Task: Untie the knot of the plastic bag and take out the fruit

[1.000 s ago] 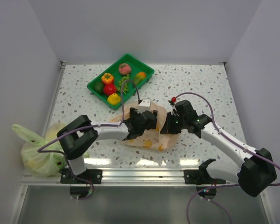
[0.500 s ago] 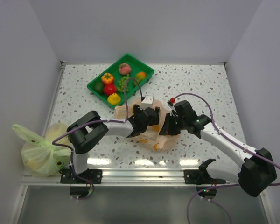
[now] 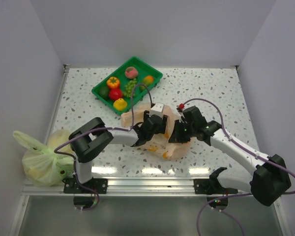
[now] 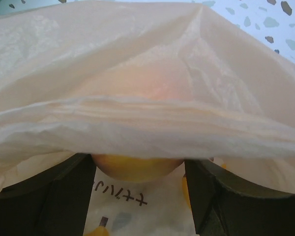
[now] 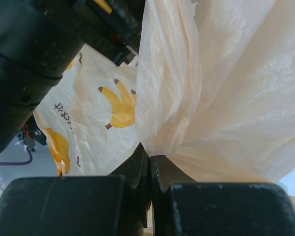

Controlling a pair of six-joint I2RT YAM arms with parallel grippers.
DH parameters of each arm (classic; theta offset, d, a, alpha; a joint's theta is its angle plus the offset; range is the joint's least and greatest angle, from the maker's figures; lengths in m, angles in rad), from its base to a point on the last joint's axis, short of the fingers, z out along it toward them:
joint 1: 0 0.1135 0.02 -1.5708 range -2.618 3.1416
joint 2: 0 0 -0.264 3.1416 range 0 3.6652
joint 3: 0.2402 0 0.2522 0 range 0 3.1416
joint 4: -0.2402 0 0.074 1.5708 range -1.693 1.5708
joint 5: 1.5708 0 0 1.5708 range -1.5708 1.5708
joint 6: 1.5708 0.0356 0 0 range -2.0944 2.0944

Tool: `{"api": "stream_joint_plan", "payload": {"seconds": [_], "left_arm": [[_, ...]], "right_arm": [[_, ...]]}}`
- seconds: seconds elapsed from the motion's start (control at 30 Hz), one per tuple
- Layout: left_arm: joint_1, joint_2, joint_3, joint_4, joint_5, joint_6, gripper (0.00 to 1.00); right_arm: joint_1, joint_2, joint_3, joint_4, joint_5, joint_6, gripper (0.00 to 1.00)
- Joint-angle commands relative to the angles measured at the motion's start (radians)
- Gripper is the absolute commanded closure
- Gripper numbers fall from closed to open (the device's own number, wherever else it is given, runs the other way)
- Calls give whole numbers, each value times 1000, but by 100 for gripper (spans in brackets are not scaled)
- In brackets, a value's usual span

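The pale orange plastic bag (image 3: 173,150) lies mid-table between both arms. My left gripper (image 3: 158,129) reaches into its mouth. In the left wrist view the bag film (image 4: 147,73) drapes over the fingers (image 4: 64,196), and a yellow-peach fruit (image 4: 135,169) fills the gap between them, touching both. My right gripper (image 5: 150,157) is shut on a bunched fold of the bag (image 5: 226,98) and holds it up. In the top view the right gripper (image 3: 178,132) sits at the bag's right side. The knot is out of view.
A green tray (image 3: 155,73) at the back holds several toy fruits. A yellow-green bag (image 3: 42,162) lies at the near left edge by the left arm's base. White walls close in three sides. The left arm (image 5: 29,64) fills the right wrist view's upper left.
My left gripper has pushed to the right, deeper into the bag, and its jaws have narrowed round the fruit. The bag has shifted right with it. The right gripper stays shut.
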Motion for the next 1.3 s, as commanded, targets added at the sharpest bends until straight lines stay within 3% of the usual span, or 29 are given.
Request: {"api": "stream_joint_plan", "payload": {"seconds": [0.0, 0.07, 0.53, 0.7, 0.83, 1.03, 1.17, 1.27], "left_arm": [[4, -87, -45, 52, 57, 58, 70], [1, -114, -62, 16, 81, 69, 74], [-33, -466, -223, -264, 374, 106, 73], [-31, -611, -180, -394, 540, 123, 72], [-4, -662, -24, -582, 525, 158, 71], [242, -651, 160, -630, 514, 133, 74], [407, -569, 262, -641, 477, 114, 75], [522, -396, 358, -695, 479, 72, 73]], "right_arm": [[8, -10, 46, -6, 76, -14, 100], [5, -10, 59, -15, 110, -17, 100], [5, 45, 115, -72, 332, -83, 100], [5, 76, 121, -103, 415, -77, 100], [4, 90, 115, -156, 469, -74, 100], [-4, 49, 61, -184, 483, -31, 100], [-6, 7, 33, -190, 483, -8, 100], [-7, -19, 18, -184, 475, -9, 100]]}}
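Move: The left gripper already grips the last peach inside the bag, whose mouth hangs over the fingers. From it the middle of the green box lies about 24 cm ahead and 20 cm left, a few centimetres lower; in it the yellow fruit is some 9 cm ahead and 23 cm left, the grapes 22 ahead and 18 left. The right gripper pinches the bag's edge, the held peach roughly 13 cm ahead, 4 cm left and 6 cm below. Keep the left grip on the peach and draw it back some 13 cm out of the bag's mouth while rising and turning clockwise; then swing fast forward, left and up towards the green box, undoing the turn, to end about 23 cm higher. Meanwhile keep the right pinch on the bag's edge and pull it about 8 cm right and slightly down, rolling the hand so its left side drops. ##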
